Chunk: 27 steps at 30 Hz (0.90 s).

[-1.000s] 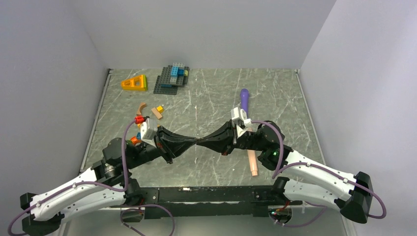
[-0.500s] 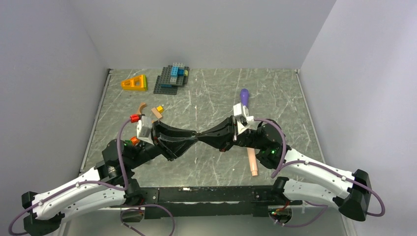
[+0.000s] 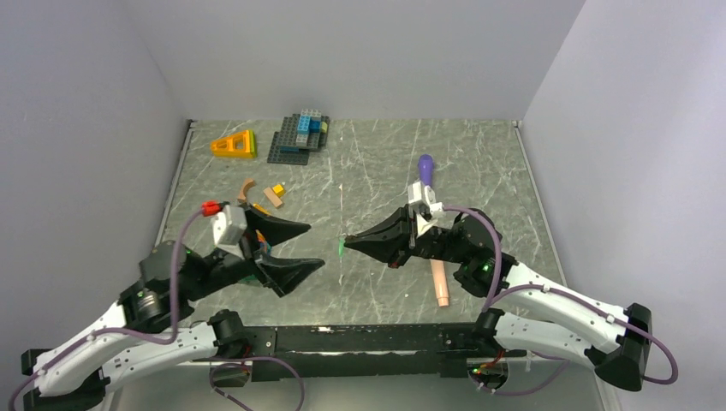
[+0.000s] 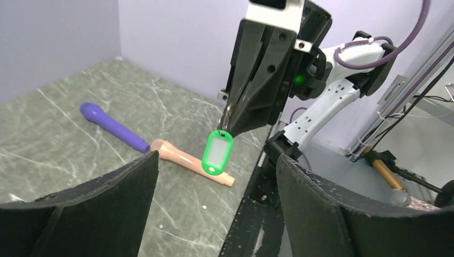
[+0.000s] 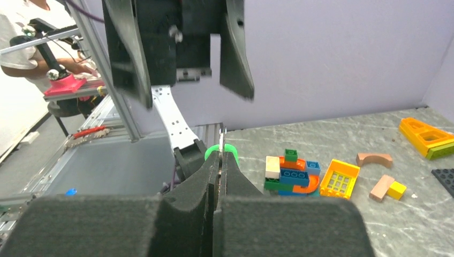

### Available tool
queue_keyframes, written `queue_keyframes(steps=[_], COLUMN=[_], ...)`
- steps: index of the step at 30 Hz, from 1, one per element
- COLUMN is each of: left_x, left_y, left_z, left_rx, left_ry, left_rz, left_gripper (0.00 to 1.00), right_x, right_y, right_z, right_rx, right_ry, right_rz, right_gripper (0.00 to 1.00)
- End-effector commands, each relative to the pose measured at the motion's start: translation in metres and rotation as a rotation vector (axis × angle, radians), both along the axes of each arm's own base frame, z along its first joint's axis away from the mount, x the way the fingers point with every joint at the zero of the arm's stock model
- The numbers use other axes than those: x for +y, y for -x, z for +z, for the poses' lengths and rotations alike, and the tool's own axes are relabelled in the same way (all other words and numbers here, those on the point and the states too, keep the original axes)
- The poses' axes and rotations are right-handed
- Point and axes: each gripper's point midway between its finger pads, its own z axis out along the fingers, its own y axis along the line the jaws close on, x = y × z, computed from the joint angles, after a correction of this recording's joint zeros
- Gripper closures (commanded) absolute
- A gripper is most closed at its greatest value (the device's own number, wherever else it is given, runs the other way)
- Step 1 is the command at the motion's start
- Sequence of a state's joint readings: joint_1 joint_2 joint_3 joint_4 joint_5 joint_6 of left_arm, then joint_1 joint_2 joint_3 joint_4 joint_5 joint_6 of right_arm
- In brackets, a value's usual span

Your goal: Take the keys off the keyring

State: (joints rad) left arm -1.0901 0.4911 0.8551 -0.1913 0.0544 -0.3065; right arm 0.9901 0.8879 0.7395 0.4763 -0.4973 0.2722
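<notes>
The keyring [image 4: 227,115], a small metal ring, is pinched in the tips of my right gripper [image 3: 347,242], which is shut on it above the middle of the table. A flat bright green piece with a pale window [image 4: 218,152] hangs from the ring; I cannot tell whether it is a key or a tag. Its green edge peeks past the right fingertips [image 5: 210,152]. My left gripper [image 3: 315,247] stands wide open to the left of the ring, a short gap away, with nothing between its fingers [image 4: 107,203].
A purple handle [image 3: 425,169] and a peach handle [image 3: 440,282] lie near the right arm. Loose toy bricks [image 3: 274,194] lie by the left arm. A grey baseplate with blue bricks [image 3: 300,137] and an orange wedge [image 3: 234,144] sit at the back left.
My left gripper, shut tip to tip against the right one a second ago, has opened wide and drawn back to the left. The right gripper stays shut on the ring.
</notes>
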Motion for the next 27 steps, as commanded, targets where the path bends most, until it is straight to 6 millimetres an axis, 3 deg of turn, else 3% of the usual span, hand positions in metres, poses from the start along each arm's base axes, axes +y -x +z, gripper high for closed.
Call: queue_keyframes(steps=[1,9,20,27], left_x=[0.018,-0.003,-0.027,-0.034], left_y=[-0.001,0.010,0.006,0.005], left_z=[-0.012,-0.021,-0.034,-0.031], left_rx=[-0.037,-0.106,-0.104,-0.106], left_ry=[-0.128,-0.245,-0.312,-0.302], left_rz=[0.044,-0.086,-0.147,-0.156], left_gripper=[0.18,0.26,0.46,0.60], right_x=[-0.002,0.008,0.013,0.014], right_y=[0.010,0.021,0.024,0.022], right_z=[-0.013,-0.038,-0.046,-0.047], right_rx=[-0.005,-0.004,0.000,0.005], right_ry=[0.065,0.208,0.223,0.226], right_rz=[0.040,0.151,0.187,0.183], right_gripper=[1.00,1.00,1.00,1.00])
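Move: The keyring, pinched in the right fingertips, lies about 5 cm to the right of the empty left hand, 1 cm farther ahead and nearly level in height; it is only about 1 cm left of the right hand point. Its green tag hangs some 2 cm below the ring. On the table, roughly 36 cm down, the block pile lies about 20 cm left and 9 cm ahead of the left hand, the peach microphone about 20 cm right and 7 cm ahead of the right hand. The keyring is carried down about 7 cm and slightly back in the still-shut right fingers, which dip some 15 degrees. The left hand first draws off left and up a little, then sinks and comes back right towards the ring, ending about 6 cm lower and 3 cm farther right; its fingers tip down some 20 degrees and narrow to about half their opening. ##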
